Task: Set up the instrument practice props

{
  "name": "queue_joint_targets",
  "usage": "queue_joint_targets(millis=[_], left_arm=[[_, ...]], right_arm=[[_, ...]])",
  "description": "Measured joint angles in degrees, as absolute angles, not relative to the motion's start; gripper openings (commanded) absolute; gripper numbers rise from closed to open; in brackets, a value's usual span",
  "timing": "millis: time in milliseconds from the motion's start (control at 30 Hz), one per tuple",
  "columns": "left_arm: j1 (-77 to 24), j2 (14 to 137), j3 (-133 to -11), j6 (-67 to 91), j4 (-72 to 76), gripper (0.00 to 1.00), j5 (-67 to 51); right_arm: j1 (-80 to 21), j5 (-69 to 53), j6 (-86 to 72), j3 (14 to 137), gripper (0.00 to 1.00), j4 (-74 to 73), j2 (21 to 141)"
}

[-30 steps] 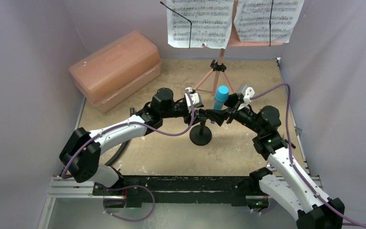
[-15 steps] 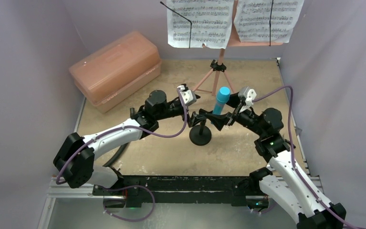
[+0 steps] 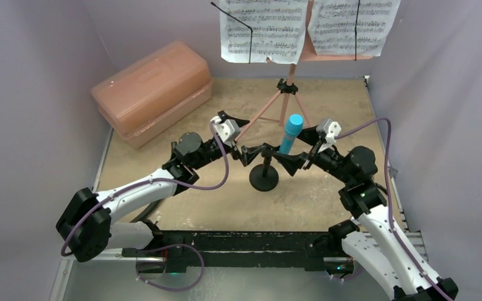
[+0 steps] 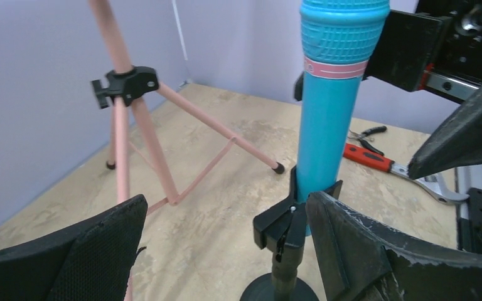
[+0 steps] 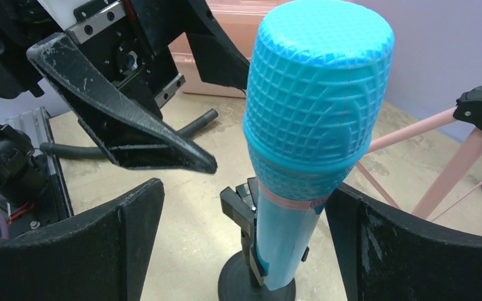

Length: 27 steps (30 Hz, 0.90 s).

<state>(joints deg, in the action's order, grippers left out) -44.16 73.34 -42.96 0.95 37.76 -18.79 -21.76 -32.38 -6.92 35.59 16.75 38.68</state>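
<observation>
The cyan toy microphone (image 3: 292, 132) stands upright in the clip of the small black mic stand (image 3: 264, 179) mid-table. It also shows in the left wrist view (image 4: 328, 106) and the right wrist view (image 5: 310, 119). My left gripper (image 3: 250, 138) is open and empty, just left of the stand. My right gripper (image 3: 297, 150) is open and empty, just right of it, its jaws either side of the microphone without touching. The pink music stand (image 3: 287, 94) stands behind on tripod legs (image 4: 132, 132). It holds two white sheet-music pages (image 3: 263, 28) (image 3: 351, 25).
A large translucent pink case (image 3: 154, 91) sits at the back left. A red-handled tool (image 4: 371, 158) lies on the table to the right. A black hose (image 5: 185, 128) lies near the left arm. Grey walls close in three sides.
Both grippers are still close to the microphone, the left one a little further left, the right one about where it was. The microphone stays upright in its stand.
</observation>
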Motion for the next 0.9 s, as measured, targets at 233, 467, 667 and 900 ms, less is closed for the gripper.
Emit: queue_joint_targets(millis=[233, 467, 667, 900], left_arm=[[-44.2, 65.9, -36.6, 0.9, 40.0, 0.97, -8.3], [-44.2, 56.5, -30.6, 0.8, 39.3, 0.97, 2.8], [-44.2, 49.3, -26.2, 1.3, 36.2, 0.99, 11.2], [-44.2, 44.9, -24.1, 10.1, 28.7, 1.0, 26.8]], right_arm=[[-21.8, -29.5, -5.9, 35.4, 0.98, 11.3, 32.8], [-21.8, -22.6, -5.3, 33.7, 0.98, 4.4, 24.2], [-21.8, -14.9, -6.6, 31.9, 0.98, 0.9, 19.7], [-21.8, -6.1, -10.5, 31.4, 0.98, -0.8, 19.2]])
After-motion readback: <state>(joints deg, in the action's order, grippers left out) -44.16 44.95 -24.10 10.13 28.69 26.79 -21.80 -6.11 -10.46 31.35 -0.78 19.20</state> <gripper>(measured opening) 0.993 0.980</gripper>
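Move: The blue microphone sits in its stand's clip, its middle almost at my right hand's point: about 2 cm ahead, 1 cm to the right and 2 cm lower. From that hand the mic stand is some 2 cm ahead, 6 cm to the left and 20 cm down, and the music stand's tripod about 28 cm straight ahead, 18 cm below. From my left hand the microphone lies roughly 11 cm to the right, 2 cm back and 2 cm up. With all fingers staying wide open, I draw both hands apart, away from the microphone. My left hand sweeps about 17 cm to the left, turning some 45 degrees counter-clockwise and tipping down late as it sinks a little. My right hand slides its fingers clear of the mic, easing back about 2 cm and then going 8 cm right, turning clockwise about 25 degrees and coming partly forward again. ##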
